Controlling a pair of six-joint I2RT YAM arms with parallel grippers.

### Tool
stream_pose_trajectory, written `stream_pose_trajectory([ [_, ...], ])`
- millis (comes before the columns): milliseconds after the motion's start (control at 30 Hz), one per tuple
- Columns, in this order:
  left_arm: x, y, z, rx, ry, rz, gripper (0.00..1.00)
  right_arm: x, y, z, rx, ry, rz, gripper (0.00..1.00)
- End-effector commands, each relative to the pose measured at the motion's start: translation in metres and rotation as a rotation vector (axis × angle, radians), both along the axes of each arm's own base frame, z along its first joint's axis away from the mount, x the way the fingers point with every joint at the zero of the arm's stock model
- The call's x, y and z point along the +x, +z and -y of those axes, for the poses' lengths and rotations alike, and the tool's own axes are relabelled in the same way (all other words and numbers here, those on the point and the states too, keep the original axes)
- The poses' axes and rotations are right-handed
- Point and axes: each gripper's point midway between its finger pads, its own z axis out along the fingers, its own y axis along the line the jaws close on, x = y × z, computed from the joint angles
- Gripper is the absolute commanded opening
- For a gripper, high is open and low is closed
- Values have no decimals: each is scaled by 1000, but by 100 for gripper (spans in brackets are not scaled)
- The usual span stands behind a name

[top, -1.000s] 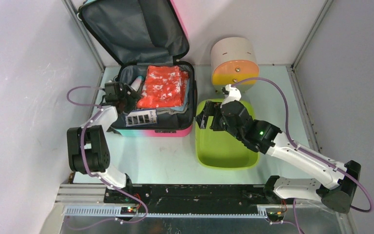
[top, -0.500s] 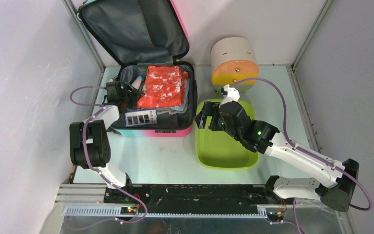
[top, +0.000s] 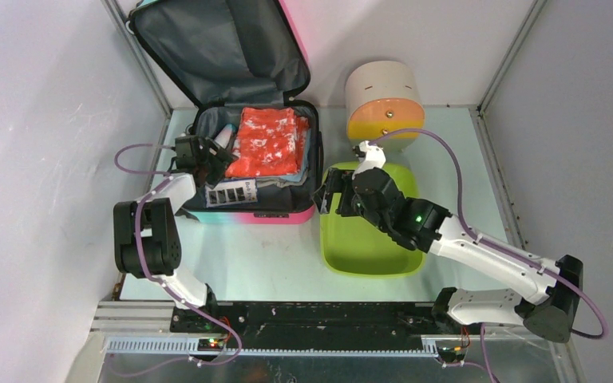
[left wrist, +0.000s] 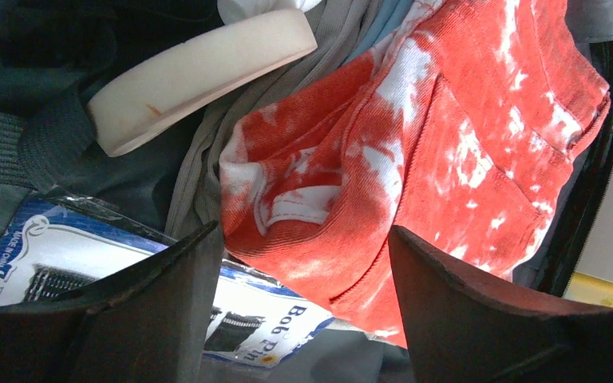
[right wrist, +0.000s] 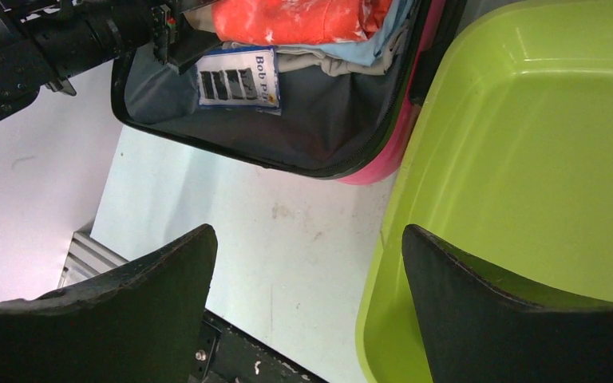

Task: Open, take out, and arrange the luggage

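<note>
The luggage (top: 207, 64) lies open at the back left, its lid up and its pink front wall (top: 271, 215) toward me. Inside lie a folded red-and-white garment (top: 267, 142), grey and blue clothes, a cream curved piece (left wrist: 199, 72) and a blue-and-white bob pin card (top: 231, 192). My left gripper (top: 214, 159) is open over the left of the case, its jaws astride the garment's corner (left wrist: 319, 231) and the card (left wrist: 279, 319). My right gripper (top: 329, 191) is open and empty over the left rim of the lime-green tray (top: 331, 263). The case also shows in the right wrist view (right wrist: 303, 120).
A beige cylinder with an orange-yellow face (top: 384, 100) stands at the back right, behind the tray. White walls and metal frame posts close in the table on both sides. A black rail runs along the near edge (top: 303, 315).
My left gripper has barely moved over the case. My right gripper has moved slightly left over the tray's left rim, nearer the case.
</note>
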Motion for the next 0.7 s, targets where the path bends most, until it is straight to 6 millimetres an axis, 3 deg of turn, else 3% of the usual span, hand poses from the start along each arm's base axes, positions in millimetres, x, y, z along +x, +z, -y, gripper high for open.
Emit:
stream_pose_trajectory([
  [0,8,6,6,-17,-9,37,80,8,20,-9,58,-17,40,88],
  [67,12,12,7,-16,-16,62,74,9,20,-11,59,-18,44,88],
  [200,17,21,10,-20,-40,88,54,13,22,-15,74,-21,53,88],
  [400,15,40,18,-47,-66,122,9,23,22,-23,85,-28,77,86],
  [467,11,49,21,-45,-79,121,1,32,22,-26,106,-54,82,86],
  [567,7,67,23,-30,-88,139,0,54,18,-33,118,-96,93,85],
  [600,3,68,24,-27,-92,130,0,64,28,-32,134,-123,104,85],
  [633,2,75,24,-24,-94,141,0,72,18,-37,111,-134,90,85],
  [667,-2,75,26,-22,-99,131,0,81,27,-38,114,-151,100,85],
])
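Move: The red cloth's middle is about 8 cm ahead of the left fingers and 11 cm to their right, a few centimetres lower; its near-left corner already lies between the open pads. The hair-pin card sits some 5 cm back, level sideways, and a white tube roughly 10 cm straight ahead. From the right hand the cloth's middle is about 25 cm ahead, 14 cm left and 18 cm below; the green tray's middle is some 5 cm ahead, 13 cm right. Shut the left gripper on the near-left corner of the red cloth, pinching its folds, then lift it about 2.5 cm while easing just over a centimetre right. Meanwhile bring the open right gripper some 5 cm forward and left towards the cloth, slowly at first then quicker, sinking slightly. ##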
